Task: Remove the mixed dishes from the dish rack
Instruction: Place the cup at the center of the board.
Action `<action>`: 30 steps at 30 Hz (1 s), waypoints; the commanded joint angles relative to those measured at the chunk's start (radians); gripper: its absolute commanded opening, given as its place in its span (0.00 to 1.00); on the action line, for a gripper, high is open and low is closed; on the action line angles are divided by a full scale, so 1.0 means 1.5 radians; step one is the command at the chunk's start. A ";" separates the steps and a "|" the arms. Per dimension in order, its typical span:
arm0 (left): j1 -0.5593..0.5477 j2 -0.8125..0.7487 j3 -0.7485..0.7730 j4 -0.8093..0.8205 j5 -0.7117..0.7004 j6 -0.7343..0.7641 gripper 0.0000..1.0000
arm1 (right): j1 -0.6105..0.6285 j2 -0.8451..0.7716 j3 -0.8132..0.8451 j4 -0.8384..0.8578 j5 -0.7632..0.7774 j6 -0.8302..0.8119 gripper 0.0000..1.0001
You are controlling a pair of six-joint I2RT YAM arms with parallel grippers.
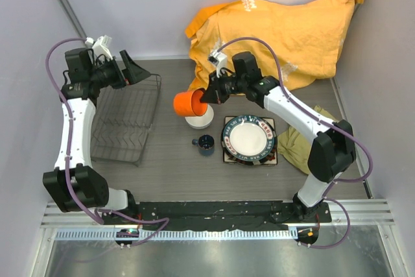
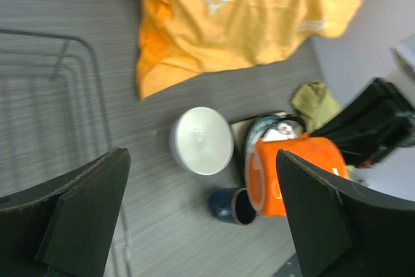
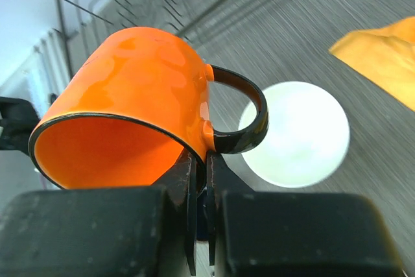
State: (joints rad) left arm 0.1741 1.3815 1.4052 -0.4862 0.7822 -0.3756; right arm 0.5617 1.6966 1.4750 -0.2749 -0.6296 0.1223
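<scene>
My right gripper [image 1: 206, 95] [image 3: 206, 160] is shut on the rim of the orange mug [image 1: 187, 103] [image 3: 142, 82], beside its dark handle. The mug hangs tilted in the air just above the white bowl [image 1: 200, 116] [image 3: 298, 134]. A small dark blue cup [image 1: 206, 144] [image 2: 233, 205] stands upright in front of the bowl. To the right, the round dark-rimmed plate [image 1: 249, 138] rests on a square plate [image 1: 272, 159]. The dish rack [image 1: 126, 121] [image 2: 71, 89] holds no dishes. My left gripper [image 1: 133, 69] [image 2: 201, 218] hovers open over the rack's far right corner.
A crumpled yellow cloth [image 1: 279, 30] [image 2: 246, 11] lies at the back right, close behind the bowl. An olive green cloth [image 1: 298, 141] sits right of the plates, under my right arm. Grey walls close off the table's sides and back.
</scene>
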 commanded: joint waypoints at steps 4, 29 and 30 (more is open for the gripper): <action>0.005 0.011 0.050 -0.135 -0.158 0.147 1.00 | 0.055 0.029 0.124 -0.151 0.108 -0.124 0.01; 0.005 0.018 0.048 -0.204 -0.283 0.285 1.00 | 0.176 0.225 0.344 -0.391 0.215 -0.215 0.01; 0.005 0.017 0.047 -0.204 -0.284 0.288 1.00 | 0.179 0.231 0.348 -0.396 0.217 -0.216 0.01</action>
State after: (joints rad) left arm 0.1749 1.4101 1.4612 -0.7872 0.3744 0.0139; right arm 0.8051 2.0373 1.9106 -0.8436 -0.2993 -0.1860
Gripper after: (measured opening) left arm 0.996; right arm 0.070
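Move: The right fingers grip the orange cup's rim. The bare spot it is heading for is about 8 cm left, 6 cm back and 21 cm below this hand. The navy mug stands some 9 cm straight back, the white bowl 3 cm ahead and 3 cm left, both about 20 cm down. From the empty left hand, that spot is about 10 cm back, 14 cm right and 28 cm below; the dish rack's middle is 3 cm back, 6 cm left. Lower the right gripper about 9 cm with the orange cup still pinched by its rim, easing it left and a little back towards the bare table beside the navy mug while tipping the fingers some 30 degrees further down. Meanwhile draw the open left gripper left and down, away from the cup and over the rack, angling its fingers more steeply down. ##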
